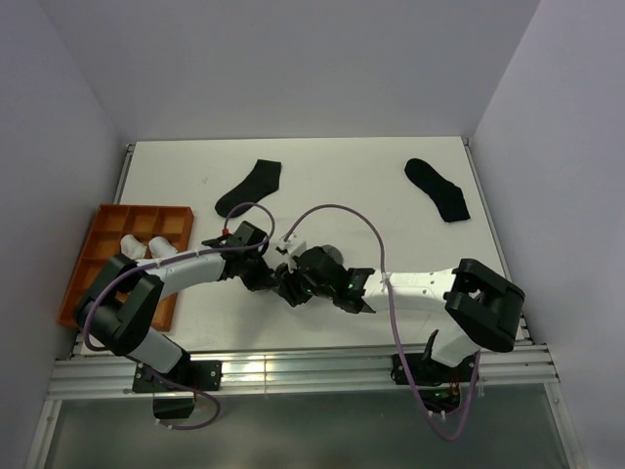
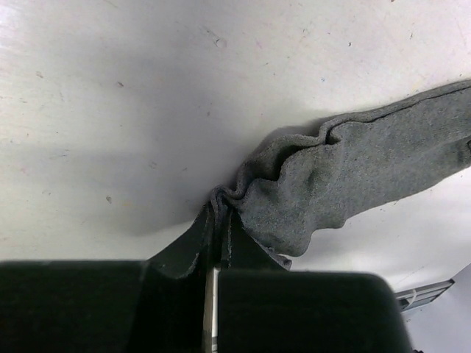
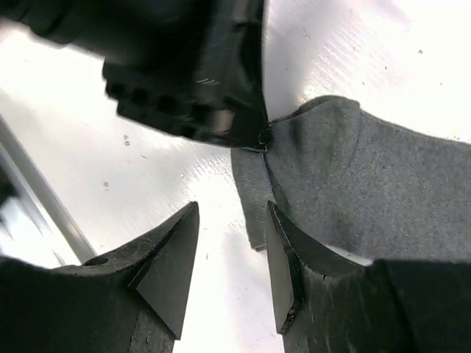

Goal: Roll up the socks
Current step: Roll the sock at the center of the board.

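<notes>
A grey sock (image 2: 346, 173) lies stretched on the white table, its bunched edge pinched in my left gripper (image 2: 220, 213), which is shut on it. In the right wrist view the same grey sock (image 3: 360, 184) runs off to the right. My right gripper (image 3: 232, 213) stands open just in front of it, and only a narrow flap of sock hangs near its right finger (image 3: 283, 257). The left gripper (image 3: 199, 73) holds the sock's corner just beyond. From above, both grippers meet at the table's near middle (image 1: 283, 278), hiding most of the grey sock (image 1: 330, 253).
Two dark socks lie flat at the back, one on the left (image 1: 249, 186) and one on the right (image 1: 437, 189). An orange compartment tray (image 1: 93, 256) at the left edge holds white rolled socks (image 1: 146, 246). Walls close in the table on three sides.
</notes>
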You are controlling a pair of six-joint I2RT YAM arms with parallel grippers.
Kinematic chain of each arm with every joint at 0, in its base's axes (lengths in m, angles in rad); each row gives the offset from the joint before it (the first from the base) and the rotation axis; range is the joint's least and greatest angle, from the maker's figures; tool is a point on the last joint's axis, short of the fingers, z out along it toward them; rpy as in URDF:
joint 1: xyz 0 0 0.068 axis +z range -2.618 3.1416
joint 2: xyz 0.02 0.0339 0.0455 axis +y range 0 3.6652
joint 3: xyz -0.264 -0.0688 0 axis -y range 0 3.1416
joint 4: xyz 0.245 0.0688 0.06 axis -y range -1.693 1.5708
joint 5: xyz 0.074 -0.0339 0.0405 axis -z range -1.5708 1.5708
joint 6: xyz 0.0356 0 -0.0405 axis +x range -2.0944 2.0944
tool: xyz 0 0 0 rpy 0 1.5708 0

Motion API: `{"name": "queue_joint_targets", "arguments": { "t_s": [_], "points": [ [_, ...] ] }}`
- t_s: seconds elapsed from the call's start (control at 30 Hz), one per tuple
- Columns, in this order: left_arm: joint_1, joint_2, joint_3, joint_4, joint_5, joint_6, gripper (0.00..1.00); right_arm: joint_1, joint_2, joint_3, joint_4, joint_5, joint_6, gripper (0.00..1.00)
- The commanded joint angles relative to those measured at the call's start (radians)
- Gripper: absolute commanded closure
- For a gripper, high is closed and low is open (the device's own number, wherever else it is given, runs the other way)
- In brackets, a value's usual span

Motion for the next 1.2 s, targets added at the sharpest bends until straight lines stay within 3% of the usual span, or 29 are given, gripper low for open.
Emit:
{"name": "queue_joint_targets", "arguments": {
  "t_s": [0.0,0.23,0.77,0.83,0.97,1.03,1.17],
  "points": [
    [-0.002,0.040,0.032,-0.075,0.001,0.045,1.00,0.053,-0.003,-0.005,0.039,0.221,-0.088,0.51],
    [-0.002,0.046,0.049,-0.105,-0.008,0.054,1.00,0.117,0.106,0.042,0.057,0.281,-0.124,0.53],
    [0.000,0.073,0.051,-0.109,0.004,0.030,1.00,0.232,0.247,0.156,-0.084,0.414,-0.142,0.61],
    [0.003,0.075,0.049,-0.107,0.010,0.027,1.00,0.245,0.275,0.168,-0.099,0.442,-0.134,0.65],
    [0.029,0.060,0.020,-0.107,0.021,0.025,1.00,0.248,0.287,0.158,-0.118,0.448,-0.118,0.89],
    [0.063,0.040,0.005,-0.113,0.017,0.028,1.00,0.243,0.270,0.133,-0.118,0.439,-0.107,0.97],
    [0.124,-0.047,-0.049,-0.135,-0.008,0.034,1.00,0.208,0.235,0.098,-0.098,0.323,-0.076,1.00]
  ]
}}
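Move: Just below the right hand, about 6 cm down, 2 cm to its left and 1 cm back, is the near corner of the grey sock's folded end. The sock's long end lies some 10 cm ahead and 10 cm to the right. The black sock is roughly 29 cm ahead and 13 cm left, the tray about 7 cm ahead and 40 cm left. From the left hand that near corner is about 4 cm back and 3 cm right. Dropping about 5 cm towards the grey sock's near corner, the half-open right hand then slides a little left and back just above the board and sinks the last centimetre; its wrist turns some 25 degrees, and its fingers shut on the edge and pinch it. The left hand keeps its pinch on the same end, almost still, then shifts 1.5 cm left at the close. ##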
